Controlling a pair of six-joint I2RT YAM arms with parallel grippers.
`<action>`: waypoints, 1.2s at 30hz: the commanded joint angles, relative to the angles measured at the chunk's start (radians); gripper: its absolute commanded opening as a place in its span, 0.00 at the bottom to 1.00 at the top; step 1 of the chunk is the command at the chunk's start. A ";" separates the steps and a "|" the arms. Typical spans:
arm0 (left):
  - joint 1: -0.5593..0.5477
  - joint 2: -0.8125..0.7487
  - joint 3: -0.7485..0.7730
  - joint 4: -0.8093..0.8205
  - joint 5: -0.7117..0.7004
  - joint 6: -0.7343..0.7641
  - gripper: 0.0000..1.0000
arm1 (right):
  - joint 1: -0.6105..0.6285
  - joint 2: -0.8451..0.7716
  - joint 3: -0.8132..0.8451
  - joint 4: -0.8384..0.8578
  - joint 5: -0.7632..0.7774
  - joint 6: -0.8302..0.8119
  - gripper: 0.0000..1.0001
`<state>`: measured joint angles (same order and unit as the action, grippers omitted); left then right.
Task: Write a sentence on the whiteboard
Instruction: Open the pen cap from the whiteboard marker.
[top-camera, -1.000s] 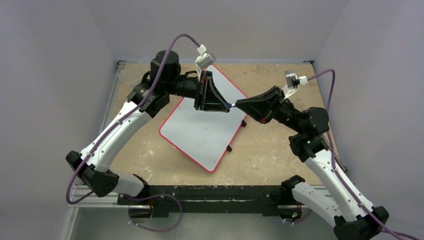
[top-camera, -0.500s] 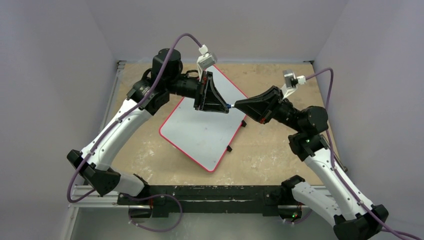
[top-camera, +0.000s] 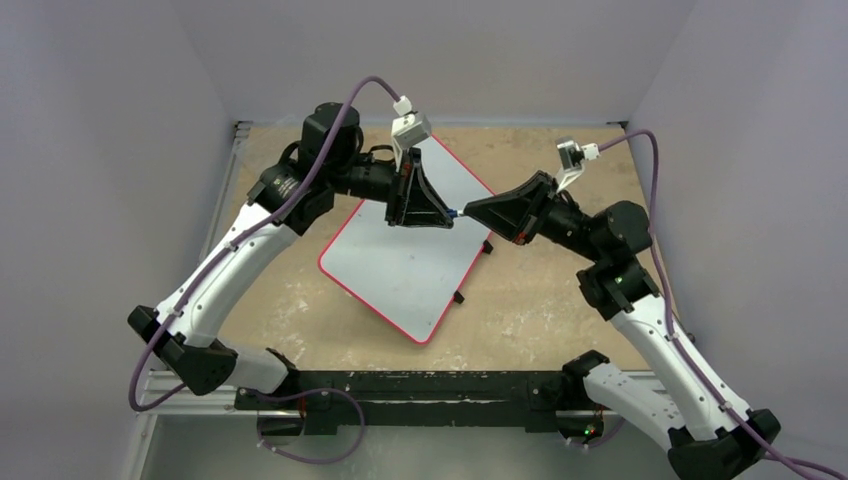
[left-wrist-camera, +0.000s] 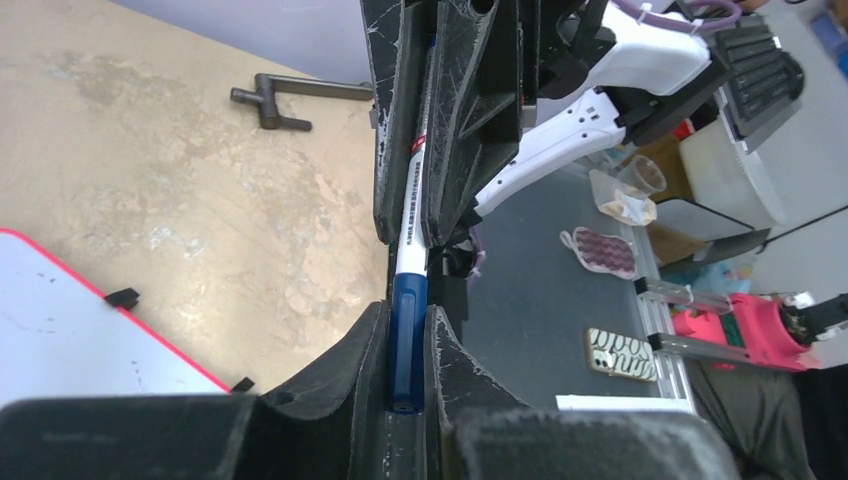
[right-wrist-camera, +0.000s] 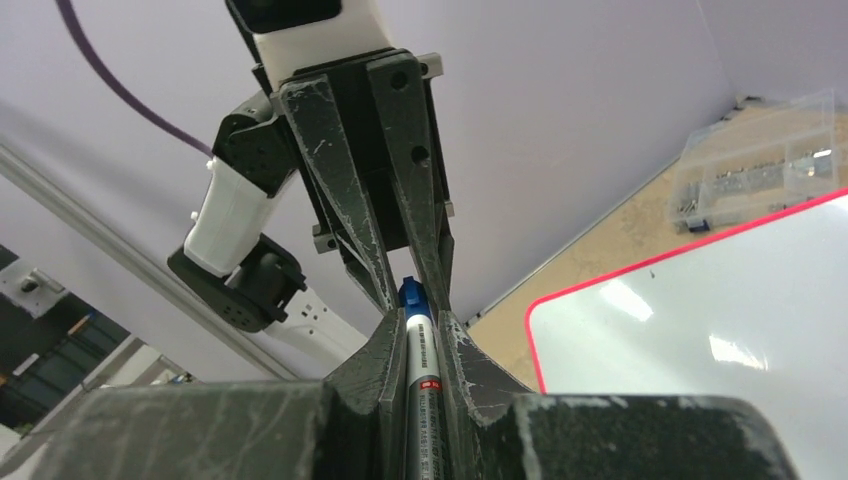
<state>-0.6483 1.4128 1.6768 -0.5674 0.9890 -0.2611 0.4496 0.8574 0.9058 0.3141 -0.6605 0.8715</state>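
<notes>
The whiteboard (top-camera: 400, 270) lies flat and slanted on the table, white with a thin red rim; its visible surface is blank and no sentence shows. Above its far right edge my two grippers meet tip to tip on one marker (top-camera: 457, 212). My left gripper (left-wrist-camera: 408, 310) is shut on the marker's blue cap (left-wrist-camera: 408, 345). My right gripper (right-wrist-camera: 415, 320) is shut on the white barrel (right-wrist-camera: 422, 400), with the blue cap (right-wrist-camera: 411, 293) poking out into the left jaws. A corner of the whiteboard (right-wrist-camera: 700, 310) shows below.
A clear plastic compartment box (right-wrist-camera: 760, 160) sits at the table's far edge by the wall. A dark L-shaped piece (left-wrist-camera: 275, 98) lies on the bare table. Small black feet (top-camera: 486, 245) stick out from the board's right side. Purple walls enclose three sides.
Both grippers, still joined on the marker, have drifted slightly left; the right wrist leaned further in. Neither grip changed.
</notes>
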 joint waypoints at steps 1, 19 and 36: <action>0.001 -0.085 -0.029 -0.042 -0.107 0.078 0.00 | 0.000 -0.001 0.009 -0.099 0.102 0.016 0.00; 0.008 -0.267 -0.190 -0.102 -0.365 0.161 0.00 | -0.033 0.019 0.067 -0.265 0.166 0.042 0.00; 0.136 -0.444 -0.291 -0.280 -0.672 0.109 0.00 | -0.107 -0.008 0.098 -0.413 0.225 -0.045 0.00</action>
<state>-0.5404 1.0138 1.3975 -0.7769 0.4713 -0.1223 0.3500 0.8783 0.9749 -0.0731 -0.4839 0.8665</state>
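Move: The capped marker bridges the two hands: its blue cap is in the left fingers, and the barrel's middle lies about 6 cm to the left hand's right, 1 cm back and 1 cm lower. From the right hand, the cap is roughly 4 cm to the left, 1 cm ahead, 1 cm higher. The whiteboard's middle lies about 13 cm ahead of the left hand, 6 cm to its left and 39 cm below. The marker's cap and barrel stay pinched in their hands while the two are drawn apart. Both hands first sink 2 to 3 cm with little sideways travel; then the left pulls away leftward, about 11 cm in all, ending 5 cm lower and turned some 30 degrees counter-clockwise. The right goes forward about 5 cm, down as much and 3 cm right, rolling and turning clockwise. ##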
